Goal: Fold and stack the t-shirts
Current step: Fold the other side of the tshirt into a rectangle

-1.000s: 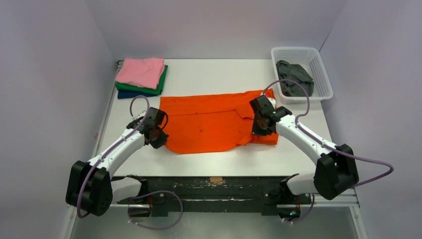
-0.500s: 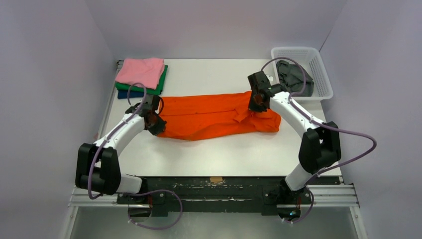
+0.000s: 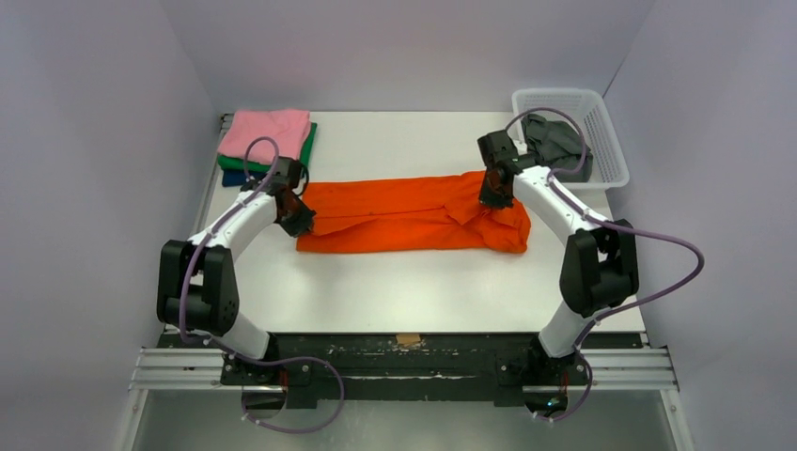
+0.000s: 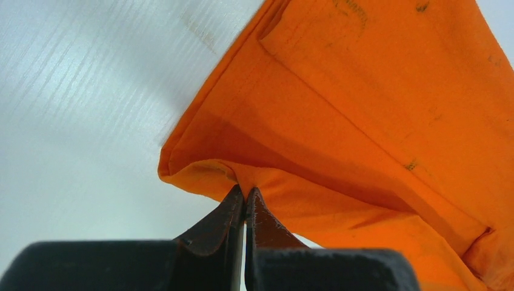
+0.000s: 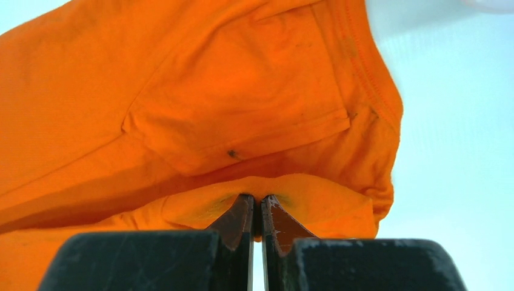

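Observation:
An orange t-shirt lies across the middle of the table as a long band, its near half folded over toward the back. My left gripper is shut on the cloth at the band's left end; the left wrist view shows the orange t-shirt pinched between the fingertips of the left gripper. My right gripper is shut on the cloth at the right end, where the right wrist view shows the orange t-shirt bunched at the tips of the right gripper. A folded stack with pink t-shirt on green and navy sits back left.
A white lattice basket stands at the back right corner with a dark grey t-shirt crumpled inside it. The table has bare white surface in front of the orange shirt. Grey walls close in on the left, back and right.
Both grippers have carried the orange shirt's near edge away from me toward the back, folding the wide spread cloth into a narrow band. Both arms now reach further out.

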You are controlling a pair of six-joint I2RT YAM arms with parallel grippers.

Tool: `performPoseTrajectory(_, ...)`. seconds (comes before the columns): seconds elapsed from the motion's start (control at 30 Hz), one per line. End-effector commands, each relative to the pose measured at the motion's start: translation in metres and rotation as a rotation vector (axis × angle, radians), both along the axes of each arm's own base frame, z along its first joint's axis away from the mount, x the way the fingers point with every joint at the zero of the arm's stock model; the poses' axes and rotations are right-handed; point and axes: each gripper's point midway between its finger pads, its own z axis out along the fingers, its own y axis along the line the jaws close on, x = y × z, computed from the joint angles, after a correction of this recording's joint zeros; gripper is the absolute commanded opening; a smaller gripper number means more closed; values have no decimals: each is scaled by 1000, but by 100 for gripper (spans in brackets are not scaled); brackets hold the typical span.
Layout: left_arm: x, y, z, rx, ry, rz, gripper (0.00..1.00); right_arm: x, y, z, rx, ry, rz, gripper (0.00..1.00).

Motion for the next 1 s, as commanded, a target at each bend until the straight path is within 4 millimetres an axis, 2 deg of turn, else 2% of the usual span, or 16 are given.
performPoseTrajectory(0.0,11,3,10,18,-17,-9,0,22,-7,28,-9,-102,2,0)
performPoseTrajectory(0.1,13,7,11,40,-13,-1,0,30,-1,24,3,-94,34,0)
performPoseTrajectory(0.27,21,10,8,61,-2,1,0,45,-7,14,-39,-46,48,0)
performPoseTrajectory(0.33,24,12,7,68,6,2,13,53,-12,6,-52,-23,49,1)
performPoseTrajectory(0.37,27,14,7,69,5,5,21,58,-13,2,-50,-7,56,5)
performPoseTrajectory(0.43,33,14,11,66,0,-5,39,70,-10,-11,-25,22,84,35)
performPoseTrajectory(0.47,35,15,16,64,-7,-8,47,77,-9,-14,-13,30,88,42)
performPoseTrajectory(0.5,37,16,21,67,-15,-9,53,87,-8,-13,-10,23,91,46)
performPoseTrajectory(0.53,39,16,27,69,-30,-12,64,98,-7,-10,-13,2,87,50)
performPoseTrajectory(0.6,42,15,43,67,-68,-38,97,116,-6,5,-12,-57,79,54)
performPoseTrajectory(0.63,43,12,49,59,-79,-62,100,120,-5,14,1,-89,73,56)
performPoseTrajectory(0.7,42,6,57,39,-91,-104,100,116,-1,28,38,-141,81,61)
performPoseTrajectory(0.8,42,-10,58,-15,-135,-170,100,96,1,30,88,-201,84,70)
performPoseTrajectory(0.93,53,-41,58,-83,-174,-282,100,58,8,12,170,-193,89,72)
performPoseTrajectory(0.97,57,-49,57,-105,-171,-315,100,50,12,2,194,-181,108,75)
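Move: The orange t-shirt's lifted near edge is already pinched in both hands, bound for the seam along its middle, which lies about 4 cm ahead of the left hand and 4 cm below it. From the right hand, the sleeve patch folded onto the shirt is some 6 cm ahead, 2 cm left and 6 cm down; the basket stands roughly 13 cm ahead and 17 cm right. The folded stack is about 20 cm ahead and 8 cm left of the left hand. The shirt's near edge is carried forward over its middle by both hands: the left eases about 3 cm to the seam while opening wide and letting go, then rises some 4 cm clear. The right sweeps forward and down over the sleeve patch, about 10 cm, opening on the way, then, free of the cloth, draws back and up about 4 cm each. ##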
